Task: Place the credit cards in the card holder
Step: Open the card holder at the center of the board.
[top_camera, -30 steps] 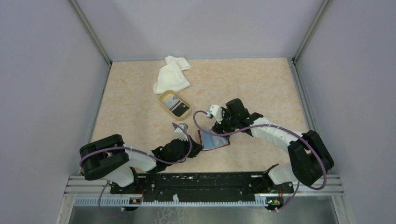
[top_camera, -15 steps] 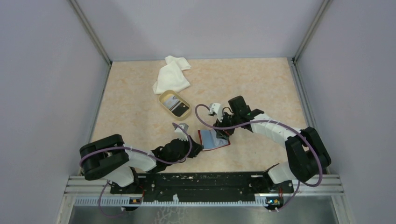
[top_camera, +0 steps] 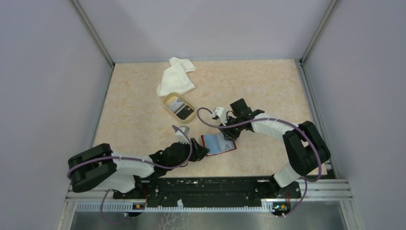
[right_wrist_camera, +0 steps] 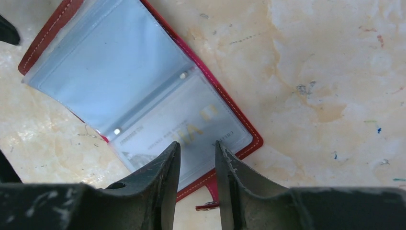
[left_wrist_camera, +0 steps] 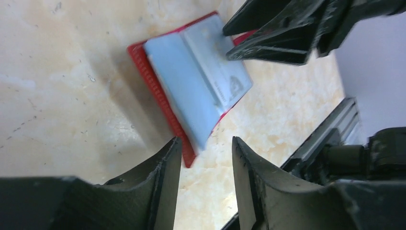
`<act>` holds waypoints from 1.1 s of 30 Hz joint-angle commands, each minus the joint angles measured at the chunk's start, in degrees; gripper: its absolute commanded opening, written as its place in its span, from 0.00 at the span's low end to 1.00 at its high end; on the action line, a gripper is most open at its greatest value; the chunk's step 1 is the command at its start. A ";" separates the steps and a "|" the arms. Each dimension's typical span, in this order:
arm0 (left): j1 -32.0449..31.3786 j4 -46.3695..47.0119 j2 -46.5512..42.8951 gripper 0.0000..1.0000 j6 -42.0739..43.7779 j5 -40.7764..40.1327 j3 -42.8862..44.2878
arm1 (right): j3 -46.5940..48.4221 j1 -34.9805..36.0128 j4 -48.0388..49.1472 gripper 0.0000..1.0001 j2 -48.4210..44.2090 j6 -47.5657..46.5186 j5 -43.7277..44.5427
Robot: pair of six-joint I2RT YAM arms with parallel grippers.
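Observation:
The red card holder (top_camera: 219, 143) lies open on the table, clear pockets up. A white credit card (right_wrist_camera: 184, 132) sits inside its right-hand pocket, also seen in the left wrist view as a pale card (left_wrist_camera: 218, 72). My left gripper (left_wrist_camera: 206, 143) is open at the holder's near left corner (left_wrist_camera: 189, 153), with nothing between its fingers. My right gripper (right_wrist_camera: 196, 146) hovers just over the pocketed card, jaws a little apart and empty. From above, the left gripper (top_camera: 201, 149) and right gripper (top_camera: 229, 132) flank the holder. More credit cards (top_camera: 180, 106) lie in the tan dish.
The tan oval dish (top_camera: 168, 102) stands behind and left of the holder. A crumpled white cloth (top_camera: 176, 76) lies further back. The holder's snap strap (right_wrist_camera: 210, 203) sticks out at its edge. The black rail (top_camera: 210, 184) runs along the near edge.
My left gripper has opened from shut and let go of the holder's corner. My right gripper has narrowed its jaws and shifted slightly over the holder. The left arm's elbow swung left.

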 commanded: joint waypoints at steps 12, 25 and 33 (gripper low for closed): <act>-0.29 -16.72 -25.89 0.81 12.85 -5.69 -0.83 | 4.26 -4.27 -2.25 0.51 -14.24 -0.42 -12.00; 14.79 -23.41 -28.00 0.92 21.61 7.41 10.36 | 9.63 -6.03 5.52 0.78 -20.81 8.05 -34.79; 32.79 -32.53 -21.98 0.91 20.98 17.16 19.81 | 3.78 -7.45 10.13 0.85 -22.11 9.67 -26.13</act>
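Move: Just clear of the open card holder's near-left part, the left hand has the card tray about 20 cm ahead, 11 cm to its left and 3 cm below; the white cloth is some 13 cm beyond the tray and 2 cm farther left. The card holder's middle lies about 3 cm ahead of this hand and 6 cm to its right. From the right hand, the holder's middle is roughly 3 cm back, 6 cm left and a little below. Climbing away from the card holder, the left hand then sweeps forward and left towards the card tray, about 14 cm up, 11 forward and 9 left, opening wide and tipping down. The right hand first stays low on the holder's right half, then lifts off to over 20 cm up, sinks back some 4 cm and ends a little left, opening wide as its wrist rolls some 35 degrees to swing the fingers up towards the left. ##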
